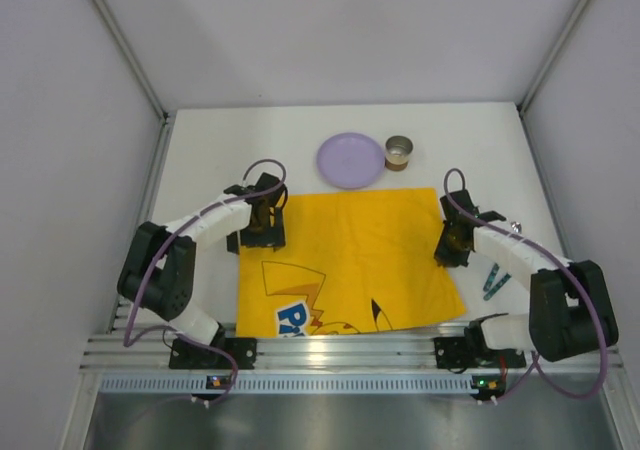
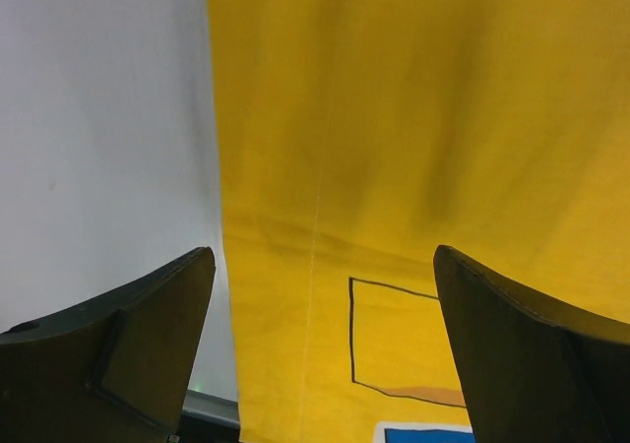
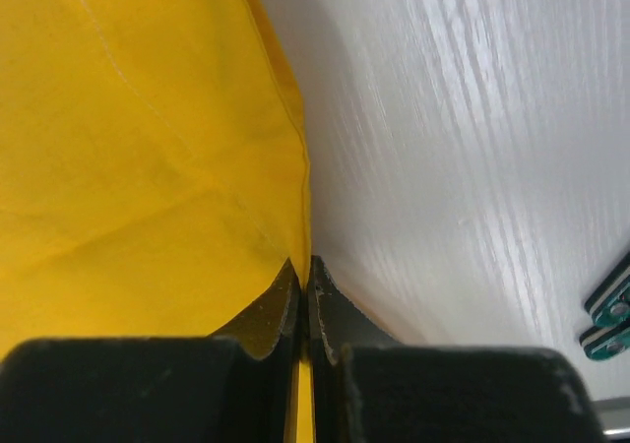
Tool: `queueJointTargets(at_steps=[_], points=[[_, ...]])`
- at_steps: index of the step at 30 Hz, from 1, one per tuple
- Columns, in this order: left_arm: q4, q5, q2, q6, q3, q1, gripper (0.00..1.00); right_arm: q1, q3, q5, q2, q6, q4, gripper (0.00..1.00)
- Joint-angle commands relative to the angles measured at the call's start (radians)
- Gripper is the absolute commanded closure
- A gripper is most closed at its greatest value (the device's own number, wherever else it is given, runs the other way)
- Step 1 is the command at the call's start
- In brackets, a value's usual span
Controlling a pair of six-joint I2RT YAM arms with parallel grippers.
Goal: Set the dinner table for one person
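Note:
A yellow cartoon-printed cloth mat [image 1: 350, 260] lies spread on the white dinner table [image 1: 470, 140]. My left gripper [image 1: 262, 232] hovers open over the mat's left edge. In the left wrist view its fingers straddle the yellow mat [image 2: 413, 118] and the bare table [image 2: 98, 118], with nothing between them. My right gripper [image 1: 455, 250] is at the mat's right edge. The right wrist view shows that gripper [image 3: 307, 261] shut, with the hem of the mat [image 3: 128, 148] pinched between its jaws beside the white table [image 3: 463, 138].
A lilac plate [image 1: 351, 160] and a small metal tin [image 1: 399, 152] sit just beyond the mat's far edge. Teal-handled cutlery [image 1: 494, 281] lies to the right of the mat, and its handles [image 3: 610, 310] show in the right wrist view. The arms' metal rail [image 1: 340, 350] runs along the near edge.

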Motion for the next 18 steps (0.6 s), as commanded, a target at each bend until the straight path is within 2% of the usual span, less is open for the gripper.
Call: queueJointTargets(at_steps=[1, 9, 18], points=[[0.057, -0.017, 0.057, 0.057, 0.072, 0.028, 0.02, -0.039, 0.075, 0.017, 0.052, -0.063, 0.08, 1.0], [0.061, -0.08, 0.248, 0.104, 0.155, 0.059, 0.02, -0.068, 0.132, -0.04, 0.161, -0.112, 0.105, 1.0], [0.026, -0.086, 0.335, 0.127, 0.278, 0.099, 0.02, -0.089, 0.198, -0.07, 0.239, -0.135, 0.116, 1.0]])
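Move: The yellow cloth is already pinched at its right edge by the right hand; its middle lies about 21 cm to that hand's left, level with it. The plate is some 27 cm ahead and 22 cm left of the right hand, the cup 27 cm ahead and 11 cm left, the teal handles 5 cm back and 12 cm right. From the open left hand, just above the cloth, the cloth's middle is about 21 cm right and 3 cm back, the plate 23 cm ahead and 22 cm right. The right hand keeps its pinch on the cloth's right edge and drags it forward about 5 cm towards the plate's side of the table, low and nearly level. The left hand sinks 1.5 cm as it starts forward, bringing its open fingertips down onto the cloth near the left edge, then slides on level, about 7 cm forward in all, fingers staying wide. ##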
